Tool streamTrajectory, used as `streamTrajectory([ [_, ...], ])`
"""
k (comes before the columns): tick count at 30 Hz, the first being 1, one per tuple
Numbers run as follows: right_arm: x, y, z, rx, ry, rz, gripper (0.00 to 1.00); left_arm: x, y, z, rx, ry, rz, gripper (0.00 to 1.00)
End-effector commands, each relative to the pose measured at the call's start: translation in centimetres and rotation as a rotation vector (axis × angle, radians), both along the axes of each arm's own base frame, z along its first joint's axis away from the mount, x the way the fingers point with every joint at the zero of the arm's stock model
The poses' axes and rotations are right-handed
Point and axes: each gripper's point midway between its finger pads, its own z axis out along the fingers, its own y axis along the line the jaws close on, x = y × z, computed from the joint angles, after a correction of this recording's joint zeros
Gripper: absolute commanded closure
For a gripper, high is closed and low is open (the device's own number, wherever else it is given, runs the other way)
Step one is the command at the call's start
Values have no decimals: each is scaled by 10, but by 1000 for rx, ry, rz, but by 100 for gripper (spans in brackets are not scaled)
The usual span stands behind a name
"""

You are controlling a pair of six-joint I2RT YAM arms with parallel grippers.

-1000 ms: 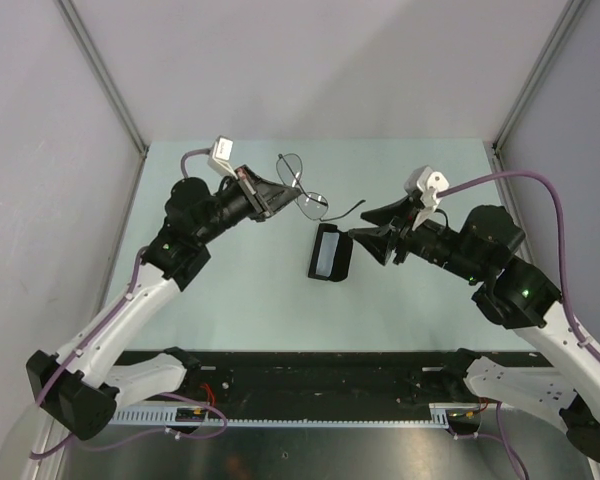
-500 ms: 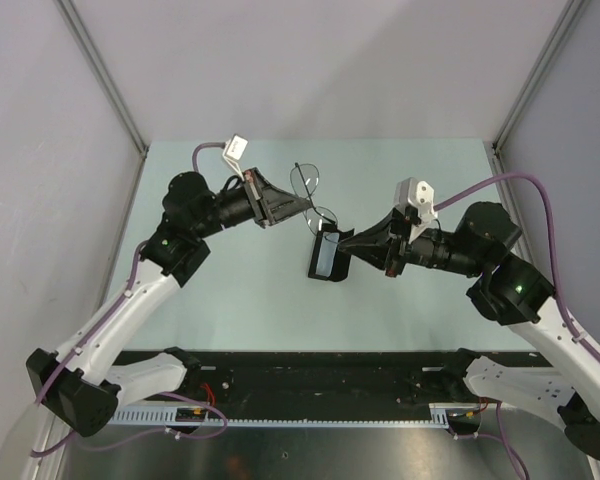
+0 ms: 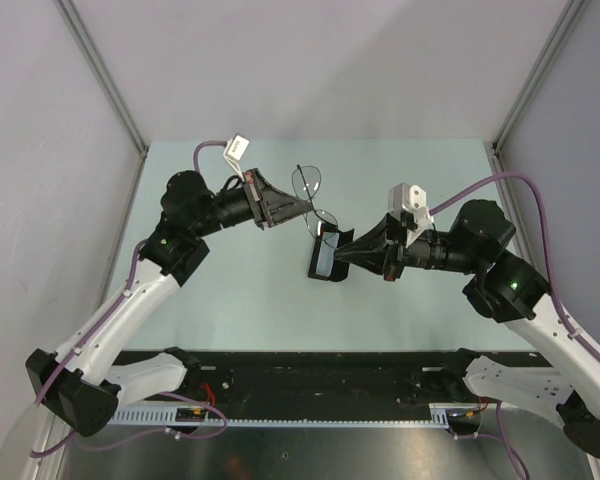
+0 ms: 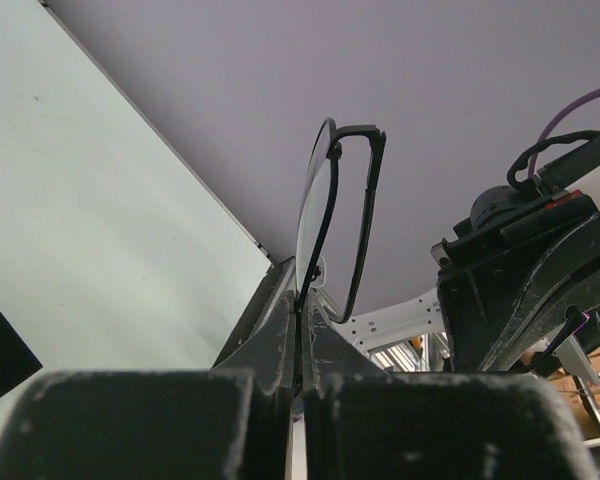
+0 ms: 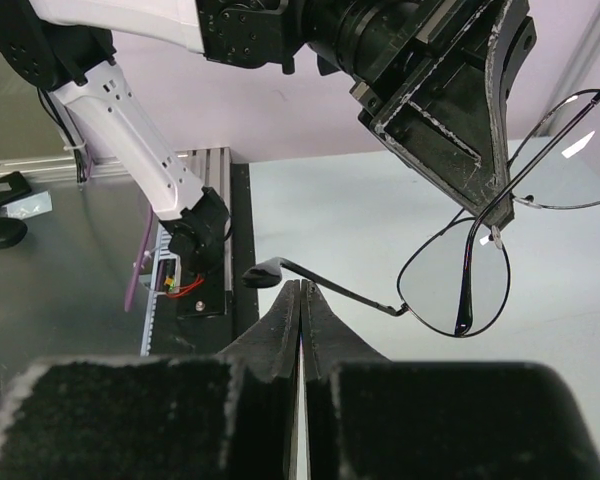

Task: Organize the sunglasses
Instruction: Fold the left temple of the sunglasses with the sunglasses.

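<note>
The sunglasses (image 3: 307, 183) are thin dark wire frames with clear lenses, held in the air above the table's middle. My left gripper (image 3: 306, 208) is shut on them at the bridge between the lenses (image 4: 320, 200). One temple arm (image 5: 320, 283) is swung open and reaches toward my right gripper (image 5: 301, 285). That gripper is shut with nothing between its fingers (image 5: 280, 330). Its tips sit right at the temple arm, near the curved ear end; whether they touch it I cannot tell. In the top view my right gripper (image 3: 342, 250) hovers at the black case (image 3: 326, 257).
The open black oblong case lies on the pale green table (image 3: 240, 290), below the glasses. Grey walls with metal posts (image 3: 105, 85) close in the back and both sides. The black rail (image 3: 310, 375) with the arm bases runs along the near edge.
My right gripper went from open to shut and moved left to the case and the open temple arm. My left gripper carried the glasses slightly right and turned them.
</note>
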Motion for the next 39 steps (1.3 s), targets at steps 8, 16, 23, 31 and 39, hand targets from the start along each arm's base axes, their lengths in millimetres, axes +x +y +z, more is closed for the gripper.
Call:
streamTrajectory([
  [8,-10,-2,9,19,-55,49,100,-8,3,31,-36,-116,-41,99],
  [16,-16,16,3,13,-30,156,100,-7,2,29,-34,-118,-48,99],
  [23,-2,28,8,42,-34,123,100,-12,1,25,-29,-119,-74,100],
  [31,22,43,8,70,-5,68,100,-25,4,19,-16,-172,-115,100],
  [39,36,57,5,87,26,68,100,-39,6,14,-7,-226,-170,100],
])
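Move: The right hand's shut fingertips are close beside the sunglasses' open left temple, whose middle lies about 2 cm ahead, 2 cm left and 2 cm above. The left gripper's tips, holding the frame, are roughly 8 cm ahead and 6 cm left, about level. The open black case lies far below, some 20 cm ahead and 6 cm left. From the left hand the temple is about 6 cm back and 4 cm right, at much the same height. Right fingers, shut, sweep about 5 cm left, then forward too, pushing the temple inward; left keeps hold. ##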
